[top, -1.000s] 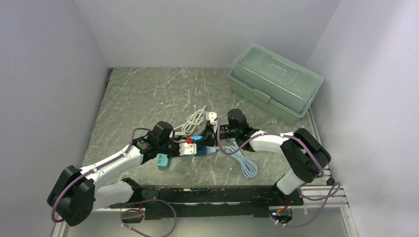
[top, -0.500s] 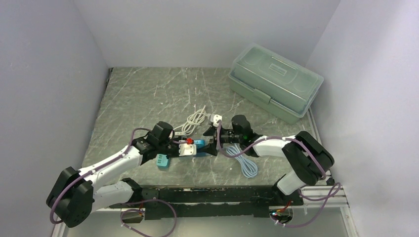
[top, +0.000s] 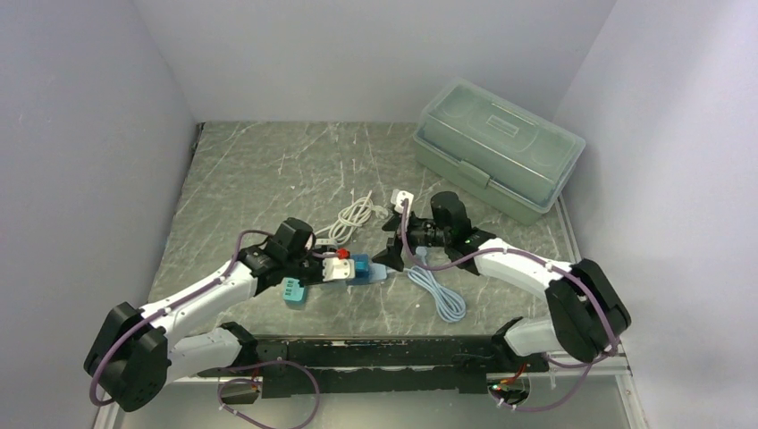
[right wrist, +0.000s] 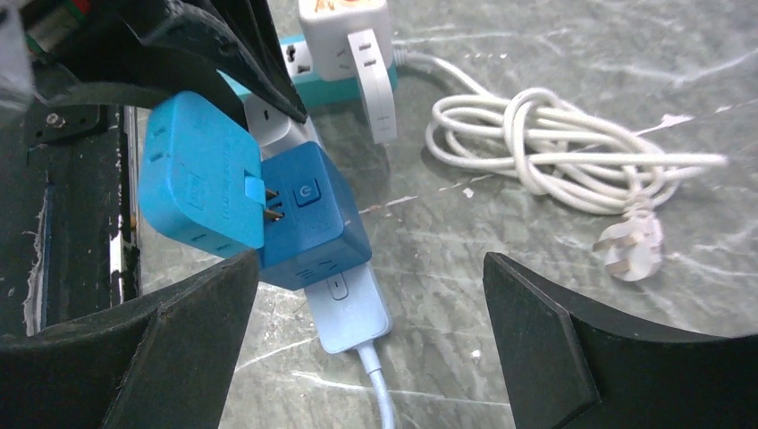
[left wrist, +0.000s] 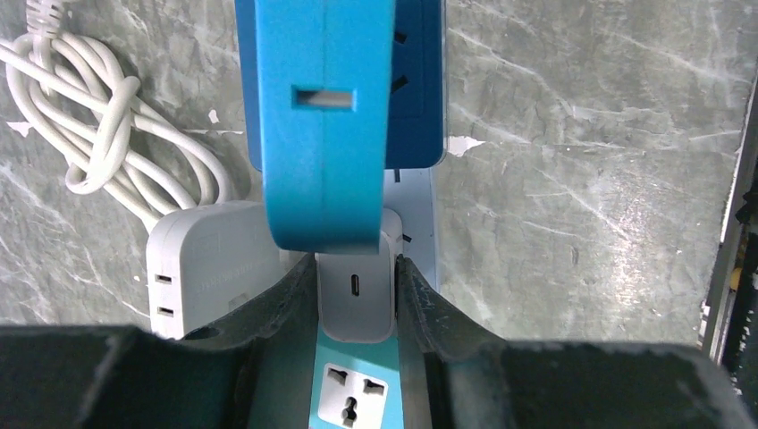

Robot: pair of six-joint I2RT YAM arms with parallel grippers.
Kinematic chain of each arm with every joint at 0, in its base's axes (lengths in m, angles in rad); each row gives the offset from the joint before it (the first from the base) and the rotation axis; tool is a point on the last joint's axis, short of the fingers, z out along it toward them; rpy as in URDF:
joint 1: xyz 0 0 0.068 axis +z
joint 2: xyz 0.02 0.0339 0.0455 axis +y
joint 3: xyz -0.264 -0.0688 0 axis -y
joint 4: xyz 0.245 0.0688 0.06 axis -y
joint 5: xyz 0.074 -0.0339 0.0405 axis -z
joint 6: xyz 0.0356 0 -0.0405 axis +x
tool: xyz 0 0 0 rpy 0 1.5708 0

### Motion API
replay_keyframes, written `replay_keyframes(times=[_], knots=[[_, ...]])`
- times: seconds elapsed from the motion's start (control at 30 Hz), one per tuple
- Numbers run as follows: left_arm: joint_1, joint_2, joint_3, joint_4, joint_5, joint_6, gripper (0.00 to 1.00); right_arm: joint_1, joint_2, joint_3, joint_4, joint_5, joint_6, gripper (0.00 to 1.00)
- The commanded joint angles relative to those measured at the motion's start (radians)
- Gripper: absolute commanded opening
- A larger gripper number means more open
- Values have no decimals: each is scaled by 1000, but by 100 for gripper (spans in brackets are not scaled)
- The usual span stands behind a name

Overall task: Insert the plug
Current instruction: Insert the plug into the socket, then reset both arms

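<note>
A light-blue plug (right wrist: 201, 174) sticks sideways out of a darker blue socket cube (right wrist: 313, 223), with its metal prongs still showing in the gap between them. The cube sits on a pale power strip (right wrist: 353, 313). My right gripper (right wrist: 371, 357) stands wide open just behind them, holding nothing. My left gripper (left wrist: 356, 264) is shut on a white charger block (left wrist: 356, 304) seated on the same pale strip (left wrist: 353, 398), and the plug (left wrist: 322, 125) lies just beyond its fingertips. From above, the left gripper (top: 324, 266) and right gripper (top: 393, 248) flank the cube (top: 362, 266).
A knotted white cable (top: 353, 217) with a loose plug (right wrist: 630, 246) lies behind the strips. A white adapter (left wrist: 206, 268) sits beside the left fingers. A pale green lidded box (top: 496, 147) stands at the back right. A coiled pale cable (top: 438, 295) lies near the front rail.
My right gripper has opened, let go of the light-blue plug and drawn back to the right. The left gripper keeps its grip and has not moved.
</note>
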Motion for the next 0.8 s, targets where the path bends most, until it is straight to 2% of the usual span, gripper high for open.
replay_keyframes(times=[0.0, 0.1, 0.2, 0.23, 0.27, 0.3, 0.4, 0.5, 0.67, 0.77], knots=[[5, 2, 68, -65, 8, -27, 27, -3, -76, 65, -93, -7, -42, 100], [4, 1, 89, -79, 7, -58, 51, -10, -111, 78, -101, 39, -34, 100], [5, -16, 118, -105, 10, -97, 67, -14, -113, 122, -133, 42, -20, 100], [5, -26, 130, -118, 11, -112, 76, -14, -110, 161, -172, 41, -14, 100], [4, -39, 139, -131, 13, -124, 91, -14, -106, 191, -205, 36, -9, 100], [4, -54, 144, -146, 20, -130, 99, -12, -104, 218, -232, 34, -8, 100], [5, -102, 146, -184, 46, -151, 100, 15, -95, 293, -323, 67, -36, 100], [6, -153, 167, -207, 43, -191, 100, 78, -71, 385, -449, 170, -90, 100], [30, -250, 257, -254, -43, -239, 100, 210, 18, 578, -674, 340, -117, 100], [56, -305, 294, -217, -204, -395, 100, 239, 38, 669, -755, 409, -85, 100]])
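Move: The left gripper still pinches the small white plug, which stands on the light-blue strip. About 6 cm to its right are the dark-blue cube, level with it, and the bright-blue plug, a couple of centimetres higher and 1 cm farther out. The white adapter is some 5 cm straight ahead, and the teal strip 4 cm back and 7 cm left. From the open, empty right hand, the bright-blue plug lies roughly 5 cm back, 5 cm left and 3 cm lower, with the cube below it. Open the left gripper wide to let go of the small white plug, and lift it about 10 cm straight up off the strip, faster as it goes, swinging the fingertips slightly up and outward. Meanwhile raise the open right hand some 11 cm, away from the bright-blue plug, then carry it 5 cm left as the climb eases, tipping its fingers slightly down. ##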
